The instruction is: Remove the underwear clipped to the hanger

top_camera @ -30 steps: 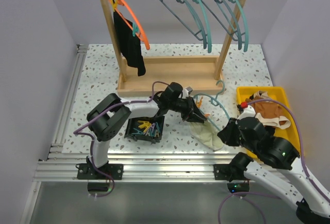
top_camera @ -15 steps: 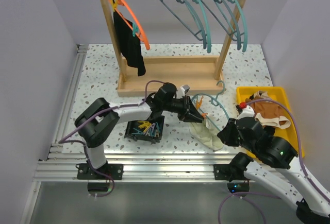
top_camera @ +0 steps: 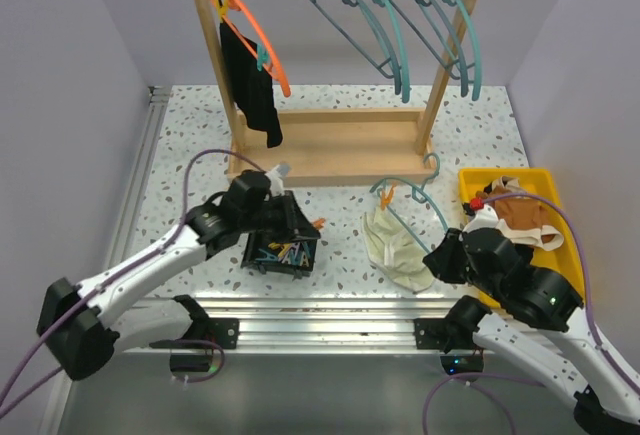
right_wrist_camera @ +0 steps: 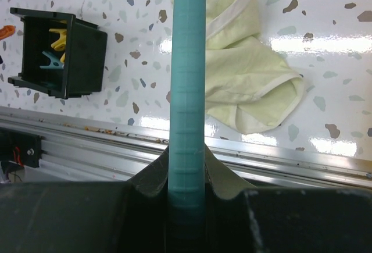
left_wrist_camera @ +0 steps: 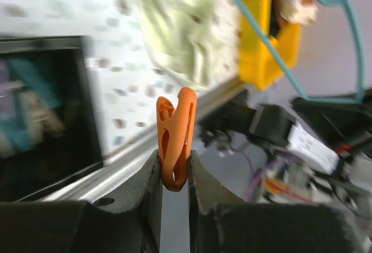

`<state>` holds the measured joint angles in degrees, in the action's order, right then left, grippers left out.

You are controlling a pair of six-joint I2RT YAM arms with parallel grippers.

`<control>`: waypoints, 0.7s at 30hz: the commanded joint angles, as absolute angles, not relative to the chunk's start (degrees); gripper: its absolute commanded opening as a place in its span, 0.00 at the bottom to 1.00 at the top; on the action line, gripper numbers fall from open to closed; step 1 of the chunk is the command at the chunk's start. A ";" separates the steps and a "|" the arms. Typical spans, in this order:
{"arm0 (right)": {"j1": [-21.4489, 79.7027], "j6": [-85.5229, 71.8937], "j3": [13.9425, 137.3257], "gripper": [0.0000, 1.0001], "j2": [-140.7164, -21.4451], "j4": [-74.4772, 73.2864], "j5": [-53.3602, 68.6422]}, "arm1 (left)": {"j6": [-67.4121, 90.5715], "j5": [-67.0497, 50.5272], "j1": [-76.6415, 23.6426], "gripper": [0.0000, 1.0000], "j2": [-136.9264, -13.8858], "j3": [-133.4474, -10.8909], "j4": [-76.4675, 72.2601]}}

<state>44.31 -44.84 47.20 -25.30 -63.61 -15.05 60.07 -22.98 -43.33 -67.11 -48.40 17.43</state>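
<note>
The cream-white underwear (top_camera: 393, 245) lies crumpled on the table under a teal hanger (top_camera: 412, 203). My right gripper (top_camera: 441, 257) is shut on that hanger's bar (right_wrist_camera: 189, 84), and the cream cloth (right_wrist_camera: 247, 72) lies just beyond it. My left gripper (top_camera: 303, 223) hovers at the far edge of the black clip box (top_camera: 282, 252) and is shut on an orange clip (left_wrist_camera: 176, 139), apart from the cloth (left_wrist_camera: 174, 26). The black underwear (top_camera: 255, 85) hangs from an orange hanger (top_camera: 262, 37) on the rack's left side.
The wooden rack (top_camera: 330, 150) stands at the back with several bare teal hangers (top_camera: 410, 25). At the right, a yellow bin (top_camera: 545, 183) holds brown clothes. The black box (right_wrist_camera: 58, 52) holds coloured clips. An aluminium rail (top_camera: 300, 305) runs along the near edge.
My left arm has drawn back to the left, from the cream underwear to the black box, carrying the orange clip. The right gripper and the hanger have stayed put.
</note>
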 commanded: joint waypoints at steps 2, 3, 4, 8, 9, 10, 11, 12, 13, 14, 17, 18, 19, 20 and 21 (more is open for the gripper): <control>44.39 -43.51 50.62 0.00 -25.84 -61.70 -15.56 | 51.34 -8.71 -37.27 0.00 -56.70 -43.25 37.06; 44.47 -43.33 51.06 0.00 -26.01 -61.61 -15.38 | 50.46 -8.61 -35.87 0.00 -55.38 -42.55 37.61; 44.39 -43.16 51.15 0.00 -26.19 -61.61 -15.38 | 49.23 -9.40 -35.42 0.00 -55.37 -40.97 37.79; 44.47 -42.45 52.20 0.00 -27.16 -61.79 -15.64 | 47.99 -14.75 -35.07 0.00 -57.92 -39.64 37.01; 44.47 -42.36 52.29 0.00 -27.25 -61.87 -15.56 | 47.81 -15.11 -35.07 0.00 -57.66 -39.55 36.91; 44.47 -42.28 52.38 0.00 -27.33 -61.79 -15.47 | 47.38 -15.29 -35.07 0.00 -57.48 -39.72 37.09; 44.47 -42.10 52.47 0.00 -27.51 -61.70 -15.38 | 46.85 -14.60 -35.16 0.00 -57.48 -39.81 37.52; 44.47 -42.01 52.56 0.00 -27.60 -61.61 -15.12 | 45.45 -14.76 -35.07 0.00 -57.83 -39.99 37.44; 44.39 -41.84 52.56 0.00 -27.68 -61.44 -14.68 | 44.66 -15.46 -35.07 0.00 -58.35 -40.16 37.18; 44.38 -41.66 52.47 0.00 -27.77 -61.00 -14.33 | 43.95 -16.51 -35.07 0.00 -59.23 -40.51 37.26; 44.47 -40.96 52.64 0.00 -28.30 -60.47 -13.45 | 41.66 -16.44 -35.16 0.23 -63.09 -42.88 37.96; 44.47 -40.70 52.73 0.00 -28.65 -60.38 -13.19 | 41.40 -16.35 -35.07 0.38 -63.37 -43.85 38.23; 44.39 -40.35 52.82 0.00 -28.91 -60.38 -13.18 | 41.14 -15.91 -35.07 0.62 -63.46 -45.95 38.23; 44.47 -40.08 53.00 0.00 -29.00 -60.47 -13.01 | 41.05 -15.56 -35.07 0.72 -63.72 -47.18 39.02; 44.39 -39.90 53.17 0.00 -29.35 -60.47 -12.83 | 41.04 -15.38 -35.07 0.80 -63.89 -48.42 39.37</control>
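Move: The left hand holds the orange clip it has taken off; the black clip box lies about 10 cm to its left, 1 cm ahead and 15 cm below. The remaining orange clip on the hanger is about 14 cm to the left hand's right, 9 cm ahead and 5 cm lower, and the pale underwear is on the table some 18 cm to its right, 1 cm ahead and 18 cm down. From the right hand, the box is around 32 cm left, 6 cm ahead and 15 cm below. Leftward and then down, the left hand carries the orange clip some 10 cm across and about 8 cm lower to the black box, rolling roughly 20 degrees so its fingers point more steeply down. There it slows almost to a stop and opens wide, letting go of the clip above the box. The right hand keeps its grip on the teal hanger, rising about a centimetre. ##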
